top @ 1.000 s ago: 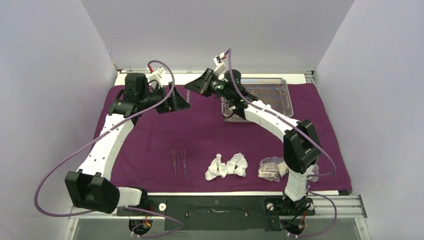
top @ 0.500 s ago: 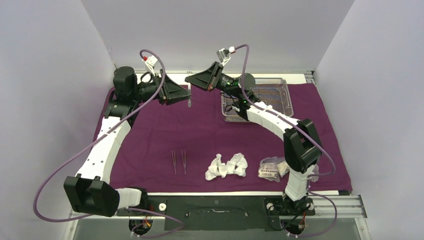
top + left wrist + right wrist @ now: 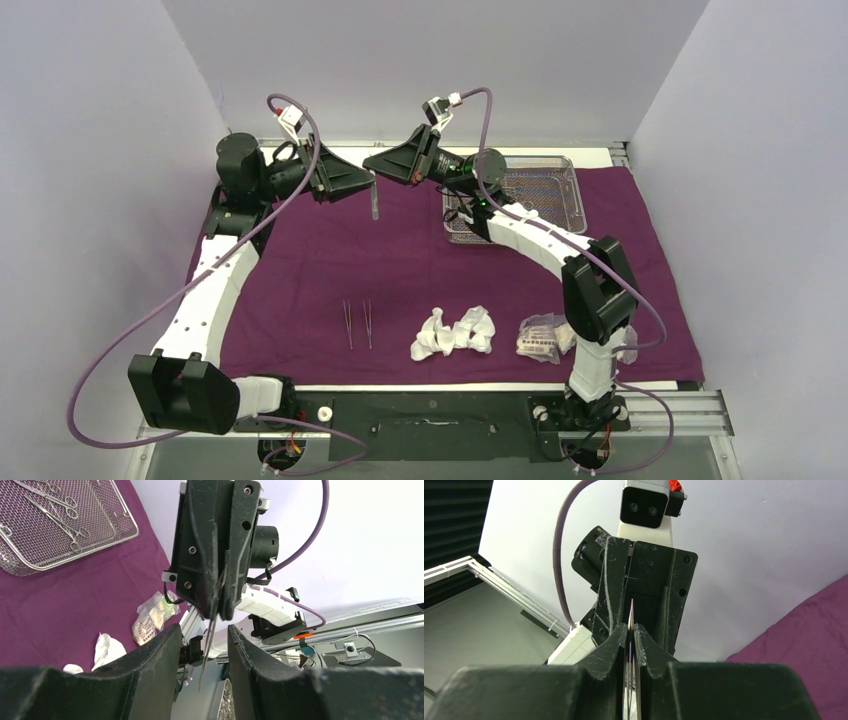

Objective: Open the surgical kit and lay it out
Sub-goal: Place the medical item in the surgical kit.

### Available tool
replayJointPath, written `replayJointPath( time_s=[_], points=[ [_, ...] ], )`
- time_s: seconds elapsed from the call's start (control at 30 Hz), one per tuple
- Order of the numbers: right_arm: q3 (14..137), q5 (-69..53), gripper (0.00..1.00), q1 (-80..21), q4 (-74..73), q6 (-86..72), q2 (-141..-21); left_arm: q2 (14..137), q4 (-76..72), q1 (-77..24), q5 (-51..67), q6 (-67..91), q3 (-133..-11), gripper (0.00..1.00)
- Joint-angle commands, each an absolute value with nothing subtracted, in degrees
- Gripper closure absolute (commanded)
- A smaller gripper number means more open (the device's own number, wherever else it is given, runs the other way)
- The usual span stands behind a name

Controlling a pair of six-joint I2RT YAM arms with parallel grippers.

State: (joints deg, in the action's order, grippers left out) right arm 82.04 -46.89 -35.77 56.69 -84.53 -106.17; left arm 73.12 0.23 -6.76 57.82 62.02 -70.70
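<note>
The dark purple cloth (image 3: 300, 260) lies spread flat. The silver mesh tray (image 3: 545, 195) stands at the back right with steel forceps (image 3: 55, 505) in it. My right gripper (image 3: 368, 164) is shut on thin steel tweezers (image 3: 375, 203), held in the air above the back middle of the cloth. My left gripper (image 3: 374, 184) faces it, open, with the tweezers' free end (image 3: 209, 650) between its fingers (image 3: 150, 665), not touching. In the right wrist view the tweezers (image 3: 630, 625) are pinched between my right jaws. Two more tweezers (image 3: 357, 323), gauze wads (image 3: 455, 333) and clear packets (image 3: 545, 337) lie in front.
White walls close in the back and both sides. The tray (image 3: 30, 535) also shows in the left wrist view. The right arm reaches over the tray's left part. Purple cables loop above both wrists.
Both grippers have risen and shifted a little left at the back of the cloth. The tweezers now hang in plain view between them. The things on the cloth have not moved.
</note>
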Motion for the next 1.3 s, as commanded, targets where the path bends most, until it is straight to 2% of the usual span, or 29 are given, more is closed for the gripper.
replayJointPath(
  time_s=[0.0, 0.07, 0.13, 0.27, 0.37, 0.4, 0.53, 0.57, 0.7, 0.87, 1.07, 1.27],
  points=[
    [85.0, -46.8, 0.95, -36.9, 60.6, -84.5, -108.2, 72.4, -4.0, -6.5, 59.2, 63.1, -70.6, 0.64],
    [85.6, -47.2, 0.95, -37.0, 60.7, -84.6, -108.7, 72.5, -4.0, -6.5, 59.3, 63.1, -70.2, 0.67],
    [86.1, -47.3, 0.95, -37.1, 60.0, -84.3, -108.9, 72.5, -4.2, -6.6, 59.5, 63.3, -70.1, 0.75],
    [86.1, -47.4, 0.95, -37.1, 57.9, -83.0, -108.9, 72.4, -4.2, -6.6, 59.7, 63.2, -69.7, 0.99],
    [86.1, -46.9, 0.93, -37.0, 56.5, -81.7, -108.5, 72.1, -1.9, -6.4, 59.0, 61.4, -69.3, 1.0],
    [86.1, -46.9, 0.89, -36.8, 55.4, -80.8, -108.3, 71.8, 0.6, -6.3, 58.4, 59.7, -69.3, 1.0],
    [83.3, -44.4, 0.45, -35.0, 47.0, -75.3, -105.4, 71.4, 19.8, -4.9, 52.7, 47.6, -71.3, 1.0],
    [81.9, -43.2, 0.4, -34.4, 43.9, -73.6, -104.1, 71.5, 25.3, -4.5, 49.0, 43.4, -72.0, 1.0],
    [76.1, -39.3, 0.39, -30.0, 30.8, -66.9, -99.8, 72.3, 45.8, -4.8, 28.9, 29.8, -74.4, 1.0],
    [70.8, -31.6, 0.39, -26.5, 14.0, -58.3, -93.5, 74.3, 54.8, -6.8, 9.3, 23.0, -70.6, 1.0],
    [69.3, -25.5, 0.38, -23.8, 5.2, -53.4, -88.6, 77.5, 53.9, -9.6, 1.3, 24.0, -62.6, 1.0],
    [67.6, -24.7, 0.38, -20.0, 3.5, -53.2, -86.2, 81.2, 52.9, -15.4, -1.3, 25.0, -57.6, 1.0]
  ],
)
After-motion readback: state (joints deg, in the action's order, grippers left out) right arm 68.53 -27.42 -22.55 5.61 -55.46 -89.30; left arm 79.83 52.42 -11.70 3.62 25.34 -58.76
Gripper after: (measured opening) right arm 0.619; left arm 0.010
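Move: The tweezers lie between the left hand's still-open fingers, their middle about 3 cm back; from the right hand, which grips them, they are 4 cm back and 1 cm right. Two laid-out tweezers lie some 38 cm below the left hand and 7 cm back, 7 and 3 cm to its left. The white gauze is about 15 cm right, 9 cm back and 37 cm below. Left fingers pinch the tweezers, right fingers release and withdraw rightward, left carries them about 30 cm down, leftward. ##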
